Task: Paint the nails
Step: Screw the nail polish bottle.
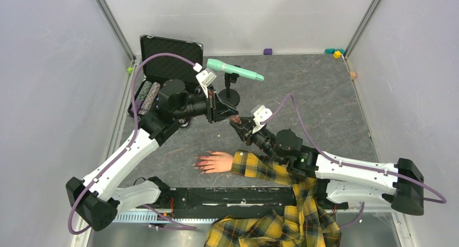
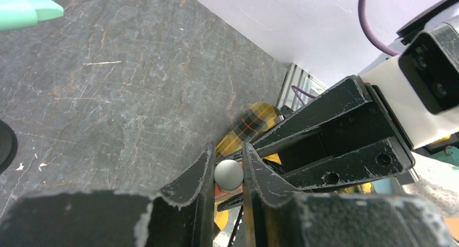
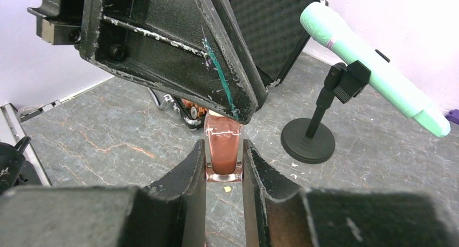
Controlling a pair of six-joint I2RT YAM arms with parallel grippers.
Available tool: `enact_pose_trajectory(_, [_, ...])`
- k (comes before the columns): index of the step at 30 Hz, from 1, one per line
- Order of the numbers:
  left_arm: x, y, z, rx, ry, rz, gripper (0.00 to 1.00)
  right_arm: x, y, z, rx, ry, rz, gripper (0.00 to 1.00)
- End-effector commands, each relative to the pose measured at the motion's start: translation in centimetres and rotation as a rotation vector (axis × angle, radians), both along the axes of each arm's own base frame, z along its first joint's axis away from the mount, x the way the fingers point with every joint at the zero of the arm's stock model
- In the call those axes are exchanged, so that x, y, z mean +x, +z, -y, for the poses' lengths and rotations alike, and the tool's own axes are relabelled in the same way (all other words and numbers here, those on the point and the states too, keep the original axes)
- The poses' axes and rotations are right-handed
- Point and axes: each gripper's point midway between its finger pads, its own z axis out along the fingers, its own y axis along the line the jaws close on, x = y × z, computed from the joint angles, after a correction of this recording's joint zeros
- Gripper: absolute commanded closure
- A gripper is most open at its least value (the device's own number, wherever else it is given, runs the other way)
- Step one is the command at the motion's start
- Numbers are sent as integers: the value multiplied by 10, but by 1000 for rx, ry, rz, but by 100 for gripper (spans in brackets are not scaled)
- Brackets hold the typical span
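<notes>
A small bottle of brownish-pink polish hangs in mid-air between both grippers. My right gripper is shut on the bottle's glass body. My left gripper comes from the opposite side, and its fingers press both sides of the round white cap. In the top view the two grippers meet tip to tip over the table, left and right. The mannequin hand lies flat below them, and its red nails point left. Its yellow plaid sleeve runs under my right arm.
An open black case stands at the back left, with glittery rolls beside it. A mint-green microphone sits on a black stand behind the grippers. Small coloured blocks lie at the far wall. Plaid cloth hangs over the near edge.
</notes>
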Motion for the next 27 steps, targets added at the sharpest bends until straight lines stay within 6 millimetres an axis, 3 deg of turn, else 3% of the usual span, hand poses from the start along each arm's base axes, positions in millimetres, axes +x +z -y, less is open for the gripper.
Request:
enact_pose_trajectory(1, [-36, 40, 7, -92, -199, 99, 98, -2, 34, 3, 96, 13, 51, 100])
enact_pose_trajectory(10, [-79, 52, 5, -131, -392, 186, 98, -28, 55, 2, 201, 157, 88, 100])
enact_pose_trajectory(17, [-105, 56, 5, -148, -518, 210, 98, -63, 77, -8, 266, 378, 133, 100])
enact_pose_trajectory(27, [-125, 58, 3, -159, -605, 229, 98, -98, 94, -12, 320, 578, 173, 100])
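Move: Just under the left hand, which already pinches the white cap, the nail polish bottle's middle lies about 3 cm down. The fake hand lies some 5 cm back, 6 cm left and 29 cm below; the microphone stand's base is about 23 cm ahead, 1 cm left and 30 cm below. The right hand already grips the bottle, with the cap about 4 cm straight above its hand point. Twisting against each other, the hands keep their grips, the left on the cap and the right on the bottle, while both draw back together about 8 cm and rise some 6 cm, away from the microphone stand. The left wrist turns roughly 25 degrees clockwise and the right as far counter-clockwise, both also tilting, in the sense that screws the cap down. ##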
